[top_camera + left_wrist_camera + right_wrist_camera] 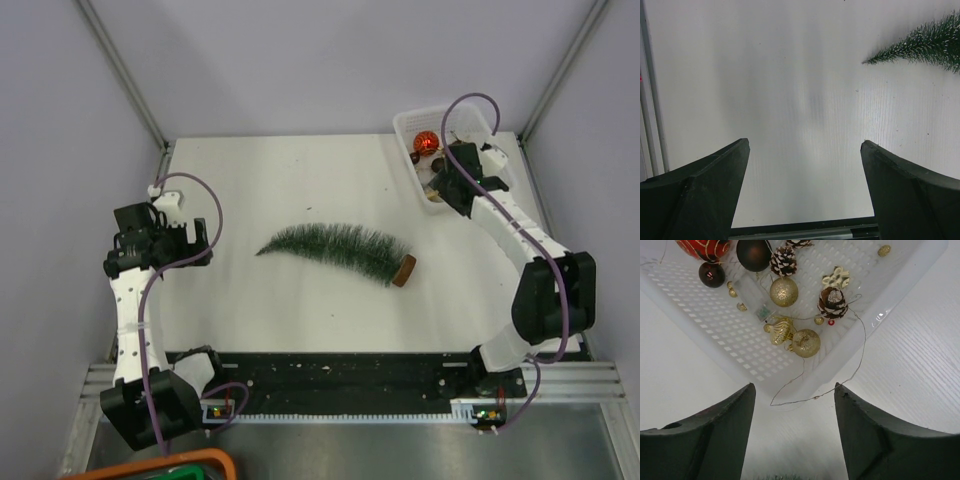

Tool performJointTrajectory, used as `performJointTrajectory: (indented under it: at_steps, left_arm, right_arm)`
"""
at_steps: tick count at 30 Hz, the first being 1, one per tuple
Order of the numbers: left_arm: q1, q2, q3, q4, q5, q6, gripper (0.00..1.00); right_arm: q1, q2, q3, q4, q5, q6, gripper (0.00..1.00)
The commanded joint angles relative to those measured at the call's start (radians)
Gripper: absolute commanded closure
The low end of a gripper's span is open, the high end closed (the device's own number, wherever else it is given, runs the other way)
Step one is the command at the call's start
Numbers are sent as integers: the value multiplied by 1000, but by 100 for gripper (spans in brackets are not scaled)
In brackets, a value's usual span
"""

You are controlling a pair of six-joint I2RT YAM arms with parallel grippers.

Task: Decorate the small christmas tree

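Observation:
The small christmas tree [340, 250] lies on its side in the middle of the white table, with its wooden disc base [404, 271] to the right and its tip to the left. That tip [920, 47] shows at the upper right of the left wrist view. My left gripper [205, 243] [805, 145] hovers open left of the tree, nothing between its fingers. My right gripper [442, 186] [795, 387] stands open at the near corner of a white basket [408, 125] [910, 270]. A thin light wire [855, 360] trails out over the rim and runs by the right fingertip.
The basket holds gold baubles [806, 343], a red bauble [702, 247] [426, 142], dark baubles [754, 253] and pine cones [831, 301]. Metal frame posts and pale walls close in the table on three sides. An orange-rimmed bin [170, 466] sits below the near edge.

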Motion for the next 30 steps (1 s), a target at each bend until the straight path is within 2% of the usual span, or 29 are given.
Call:
performJointTrajectory:
  at_steps: [1, 7, 10, 12, 13, 21, 26, 30]
  left_arm:
    - [5, -18, 4, 32, -6, 5, 1]
    - [5, -21, 5, 32, -13, 8, 1]
    - [5, -26, 1, 32, -15, 8, 1]
    - [5, -27, -5, 33, -15, 8, 1]
    - [5, -29, -7, 33, -17, 8, 1]
    - [6, -32, -13, 33, 5, 2, 1]
    - [5, -35, -4, 22, 51, -4, 1]
    - [3, -46, -1, 6, 170, 14, 1]
  right_arm:
    - [2, 37, 32, 47, 50, 24, 40]
    - [-14, 74, 47, 44, 38, 24, 58]
    - [-20, 83, 61, 46, 40, 20, 74]
    - [-21, 80, 75, 46, 40, 14, 93]
    - [-23, 75, 85, 44, 38, 9, 100]
    - [-23, 20, 246, 38, -57, -69, 100]
    - [-21, 26, 473, 7, -215, -123, 100]
    - [-8, 58, 708, -13, -397, -181, 100]
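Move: The loose end of the thin light wire hangs right between the right hand's open fingers, about 3 cm lower and 1 cm ahead. In the bin, the gold ball lies some 4 cm ahead, 2 to the right, 12 below; the red ball 11 ahead and 1 left. The tree's middle is about 11 cm back and 20 left. From the left hand, the wire is roughly 45 cm right, 10 ahead. The right hand sinks 3 cm, pinches the wire shut, then lifts it some 20 cm, also going forward. ##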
